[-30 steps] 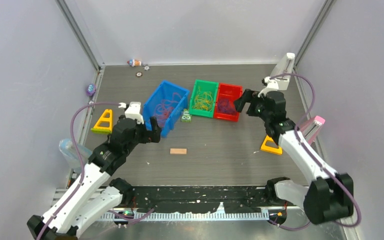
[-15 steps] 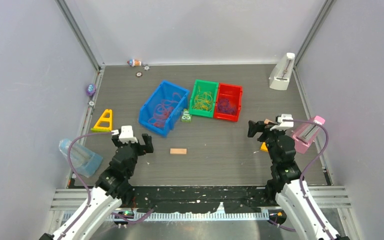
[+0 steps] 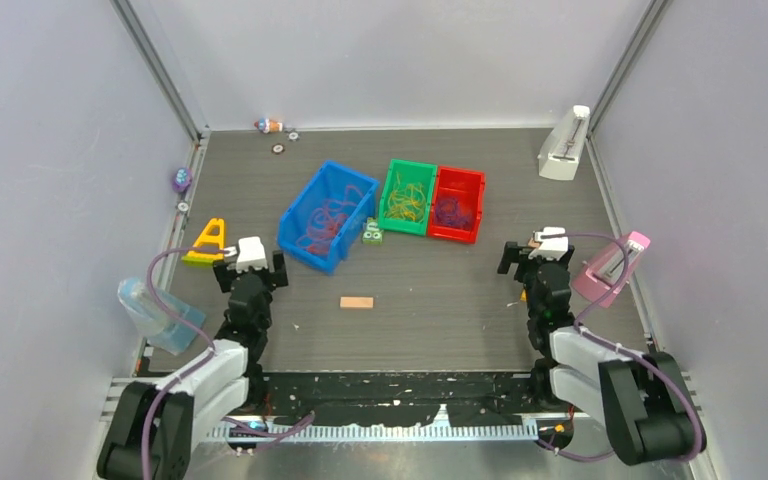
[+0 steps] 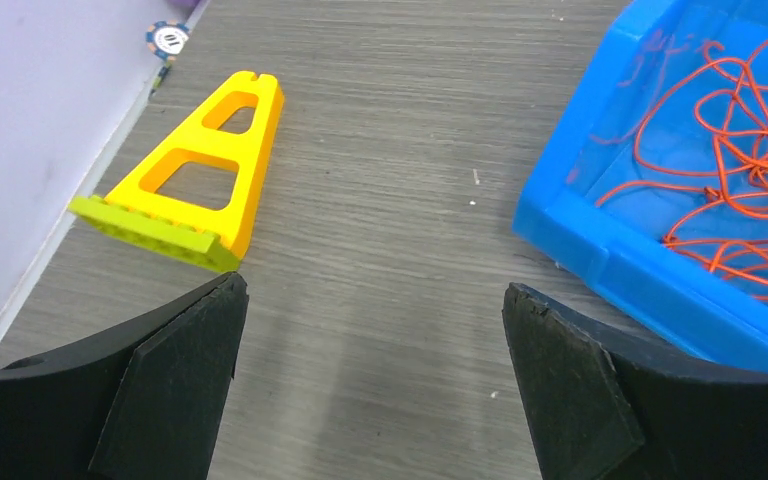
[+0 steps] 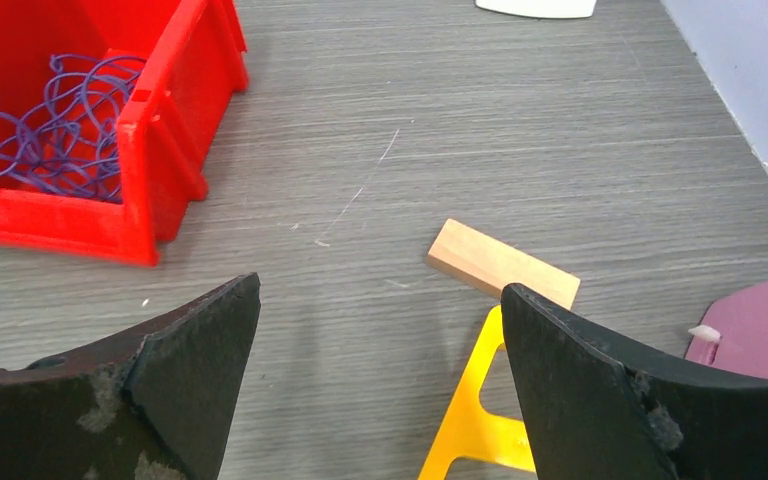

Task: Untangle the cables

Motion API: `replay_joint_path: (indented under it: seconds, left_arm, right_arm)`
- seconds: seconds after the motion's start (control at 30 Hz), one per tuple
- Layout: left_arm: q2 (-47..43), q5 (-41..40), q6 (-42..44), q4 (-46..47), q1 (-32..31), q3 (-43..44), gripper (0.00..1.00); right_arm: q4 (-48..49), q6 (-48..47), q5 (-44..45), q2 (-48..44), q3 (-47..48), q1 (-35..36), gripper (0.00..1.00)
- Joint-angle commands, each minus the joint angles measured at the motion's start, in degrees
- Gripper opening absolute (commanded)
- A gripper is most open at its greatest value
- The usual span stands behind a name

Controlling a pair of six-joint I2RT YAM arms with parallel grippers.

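The cables lie sorted in three bins: orange-red cables (image 3: pixel 320 222) in the blue bin (image 3: pixel 294 210), yellow cables (image 3: pixel 406 200) in the green bin (image 3: pixel 392 172), purple cables (image 3: pixel 452 210) in the red bin (image 3: pixel 475 200). The orange-red cables (image 4: pixel 735 160) also show in the left wrist view, the purple ones (image 5: pixel 45 135) in the right wrist view. My left gripper (image 3: pixel 252 270) is open and empty, low over the table, near-left of the blue bin (image 4: pixel 650 260). My right gripper (image 3: pixel 528 262) is open and empty, near-right of the red bin (image 5: pixel 160 150).
A yellow triangular frame (image 3: pixel 206 241) lies left of my left gripper. A yellow piece (image 5: pixel 480 420) and a wooden block (image 5: pixel 500 262) lie under my right gripper. Another wooden block (image 3: pixel 356 302) lies mid-table. A pink object (image 3: pixel 610 266) and a white stand (image 3: pixel 564 146) sit right; a clear bag (image 3: pixel 155 312) left.
Both arms have drawn back from the bins toward their bases and folded low. Both grippers stay open and empty. The cables have not moved.
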Motion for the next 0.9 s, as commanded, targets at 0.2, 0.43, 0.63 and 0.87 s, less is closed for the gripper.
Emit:
replay_joint_path:
  seconds: [0.2,0.43,0.63,0.87]
  left_arm:
    - [8.4,14.9,0.1,9.2,8.5,7.7,0.96]
    - [23.7,16.2,6.4,36.1,8.5,2.8,0.95]
    - [22.9,18.8,3.5,23.5,11.5,8.8,0.95]
    - [21.8,20.2,3.4,20.5,11.7,9.3,0.99]
  right_arm:
    - [22.5,-3.8,-4.4,12.4,3.4,-5.2,0.98]
    - [22.3,-2.7,-1.3,20.1,6.6,-5.4,0.96]
    - [22.0,-2.7,-0.9,20.7,7.4,-5.4,0.95]
    - [22.3,-2.7,-0.9,20.7,7.4,-5.4,0.95]
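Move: Both hands are empty. The red cables in the blue bin lie about 11 cm ahead of the left hand, 18 cm right and 8 cm lower; a yellow triangle stands some 6 cm ahead and 12 cm left. From the right hand, the purple cables in the red box are about 12 cm ahead, 19 cm left and 8 cm lower; a wooden block lies 4 cm ahead, 4 cm right. Both open hands ease forward above the bare table, left about 6 cm and right about 5, dipping briefly on the way. ##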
